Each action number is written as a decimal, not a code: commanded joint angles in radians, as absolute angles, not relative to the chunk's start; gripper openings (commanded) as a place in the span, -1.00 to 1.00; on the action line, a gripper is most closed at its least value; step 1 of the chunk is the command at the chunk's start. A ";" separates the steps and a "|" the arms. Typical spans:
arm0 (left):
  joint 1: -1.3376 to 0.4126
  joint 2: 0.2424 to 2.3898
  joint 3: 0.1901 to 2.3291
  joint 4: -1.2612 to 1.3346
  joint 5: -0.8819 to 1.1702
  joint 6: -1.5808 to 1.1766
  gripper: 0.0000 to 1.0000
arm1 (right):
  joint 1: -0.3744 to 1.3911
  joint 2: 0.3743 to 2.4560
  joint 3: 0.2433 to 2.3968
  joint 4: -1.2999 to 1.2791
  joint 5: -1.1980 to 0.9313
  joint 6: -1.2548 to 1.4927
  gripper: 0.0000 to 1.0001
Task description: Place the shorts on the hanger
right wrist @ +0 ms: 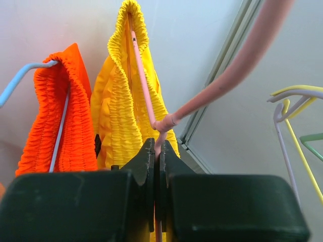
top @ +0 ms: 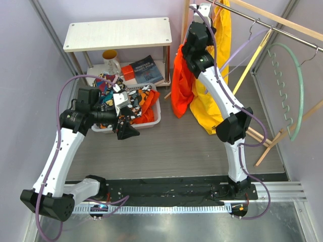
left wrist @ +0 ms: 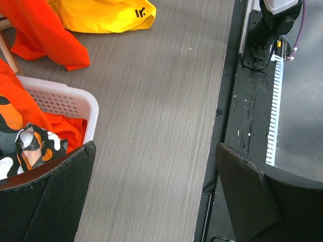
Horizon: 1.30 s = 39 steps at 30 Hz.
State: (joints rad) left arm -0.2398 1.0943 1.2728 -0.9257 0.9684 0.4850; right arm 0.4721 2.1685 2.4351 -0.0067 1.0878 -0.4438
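Observation:
The yellow shorts [right wrist: 123, 106] hang by their gathered waistband on the thin pink hanger [right wrist: 144, 85]. My right gripper [right wrist: 158, 145] is raised to the rail and shut on the hanger's wire, just below its joint. In the top view the shorts [top: 214, 80] drape down beside my right arm, and my right gripper [top: 202, 9] is at their top. The shorts' hem [left wrist: 106, 15], with its dark logo, reaches the floor. My left gripper [left wrist: 154, 151] hovers well above the floor by the basket, open and holding nothing; in the top view the left gripper [top: 126, 132] is at centre left.
An orange garment [right wrist: 55, 126] hangs on a light blue hanger left of the shorts. A white basket [top: 151, 120] of patterned cloth stands by my left gripper. Yellow and lilac hangers [right wrist: 298, 93] and a green hanger [top: 299, 85] hang on the metal rail [top: 272, 17]. A shelf [top: 118, 33] stands behind.

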 commanded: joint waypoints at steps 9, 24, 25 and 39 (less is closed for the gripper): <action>-0.239 1.089 1.272 -0.922 0.982 0.502 0.99 | 0.483 2.203 2.542 0.193 1.023 -0.511 -0.98; -0.238 1.075 1.278 -0.937 0.974 0.505 1.00 | 0.509 2.108 2.459 0.233 0.969 -0.486 -0.46; -0.239 1.075 1.276 -0.936 0.977 0.503 0.99 | 0.514 2.097 2.448 0.230 0.971 -0.485 -0.39; -0.239 1.071 1.285 -0.931 0.979 0.482 1.00 | 0.587 1.977 2.344 0.167 0.985 -0.443 0.17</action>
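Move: The right hand still pinches the pink hanger near its neck, with the yellow shorts on it. The rail spot for its hook is about 8 cm above, 2 cm ahead and 2 cm left. The yellow shorts hang about 8 cm ahead, 4 cm right, the red shorts 7 cm ahead, 7 cm left, both some 13 cm lower; the purple hanger is 14 cm right, 4 cm back, at about hand height. From the idle left hand, that rail spot is some 36 cm ahead, 30 cm right and 24 cm up. Still pinching the pink hanger at its neck, the right hand eases it about 2 cm forward and 2 cm left under the rail. The fingers then open to about half and let go, and the hand draws back some 5 cm and rises about 6 cm, away from the shorts, tipping up and turning counter-clockwise by roughly 10 degrees each. ##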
